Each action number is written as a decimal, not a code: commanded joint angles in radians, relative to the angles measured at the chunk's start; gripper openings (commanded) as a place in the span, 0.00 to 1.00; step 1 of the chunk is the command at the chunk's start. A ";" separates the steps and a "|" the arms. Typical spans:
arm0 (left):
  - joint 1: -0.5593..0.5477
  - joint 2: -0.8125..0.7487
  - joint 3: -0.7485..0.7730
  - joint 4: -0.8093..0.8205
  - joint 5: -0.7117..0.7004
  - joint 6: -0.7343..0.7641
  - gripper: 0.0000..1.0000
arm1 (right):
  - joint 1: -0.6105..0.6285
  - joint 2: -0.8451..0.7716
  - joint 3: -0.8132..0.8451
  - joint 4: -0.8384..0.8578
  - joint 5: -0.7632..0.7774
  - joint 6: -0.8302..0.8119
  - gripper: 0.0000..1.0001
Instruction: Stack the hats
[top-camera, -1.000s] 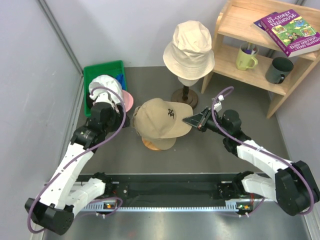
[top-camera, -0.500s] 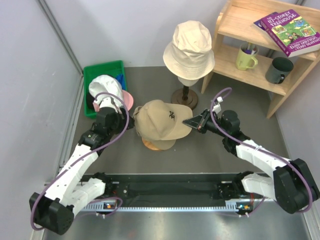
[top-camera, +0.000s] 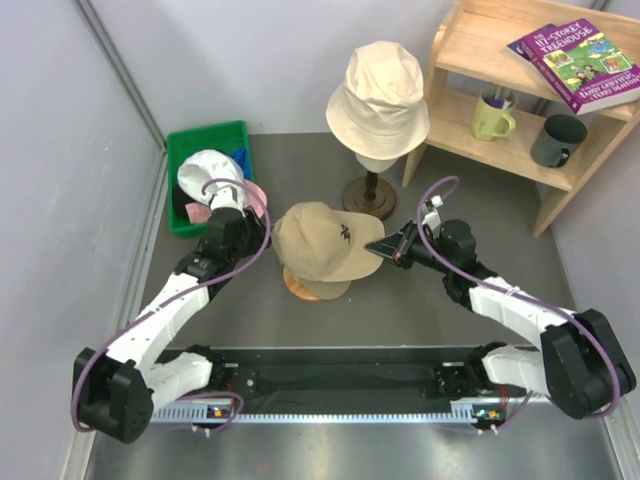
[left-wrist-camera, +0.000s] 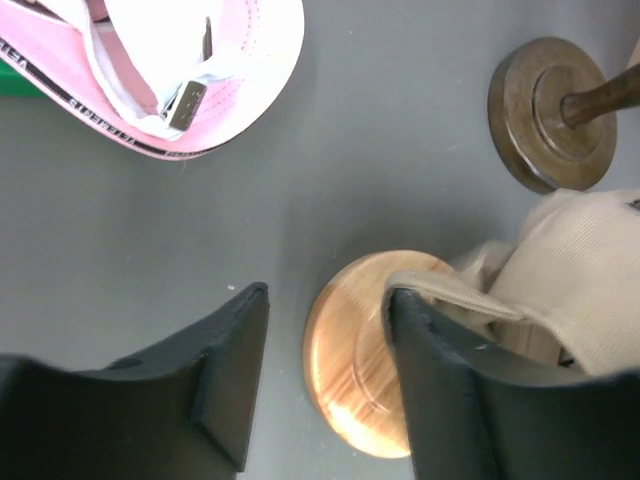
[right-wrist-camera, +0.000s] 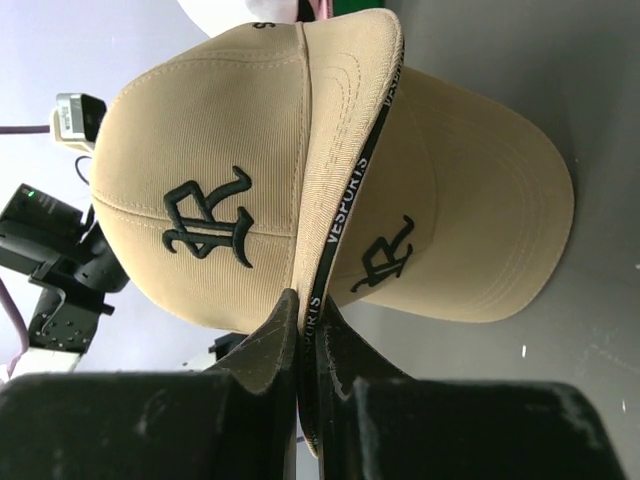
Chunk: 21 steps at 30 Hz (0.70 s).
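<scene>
A tan cap (top-camera: 325, 238) with a dark logo sits over a round wooden stand (top-camera: 315, 288) at mid table. My right gripper (top-camera: 385, 245) is shut on its brim edge (right-wrist-camera: 318, 260), fingertips (right-wrist-camera: 285, 320) pinching the black tape. A second tan brim (right-wrist-camera: 470, 220) with the same logo shows just under it. My left gripper (left-wrist-camera: 328, 295) is open at the cap's back, above the stand's wooden base (left-wrist-camera: 350, 350). Its right finger (left-wrist-camera: 440, 390) touches the cap's rear strap (left-wrist-camera: 450, 288). White (top-camera: 208, 168), pink (top-camera: 256, 196) and blue (top-camera: 240, 157) caps lie at a green bin (top-camera: 200, 135). A cream bucket hat (top-camera: 378, 95) tops a head form.
The head form's dark pedestal (top-camera: 370, 195) stands just behind the tan cap, its round foot (left-wrist-camera: 550, 110) close to my right gripper. A wooden shelf (top-camera: 520, 90) with two mugs and a book fills the back right. Grey walls close in the left and back.
My left gripper has moved right and nearer to the tan cap's back, and its jaws have narrowed. The cap has shifted slightly; the right gripper keeps its hold.
</scene>
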 joint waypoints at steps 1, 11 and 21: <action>0.003 0.028 -0.017 0.082 -0.051 -0.002 0.48 | -0.024 0.055 -0.015 -0.133 0.073 -0.078 0.00; 0.004 0.057 -0.089 0.074 -0.001 -0.024 0.38 | -0.028 0.106 0.031 -0.308 0.109 -0.151 0.00; 0.004 0.039 -0.107 0.008 -0.007 -0.037 0.39 | -0.028 0.137 0.073 -0.368 0.135 -0.190 0.06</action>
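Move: The held cap spans the hands, its middle about 12 cm to the right of the left hand and 2 cm back, and 10 cm to the right hand's left and 1 cm farther out. The lower cap on the wooden stand sits just under it: 12 cm right, 3 cm back and 6 cm below the left hand; 11 cm left, level and 7 cm below the right. The pink cap lies 12 cm ahead and 4 left of the left hand; the dark stand's base is 19 ahead and 3 left of the right. With the back strap of the held cap still against its right finger, the left hand narrows its gap without shutting and sinks about 5 cm, easing back slightly. The right hand keeps its pinch on the brim and goes down some 3 cm and slightly forward, fingertips dipping a little, so both lower the cap over the one on the wooden stand. ##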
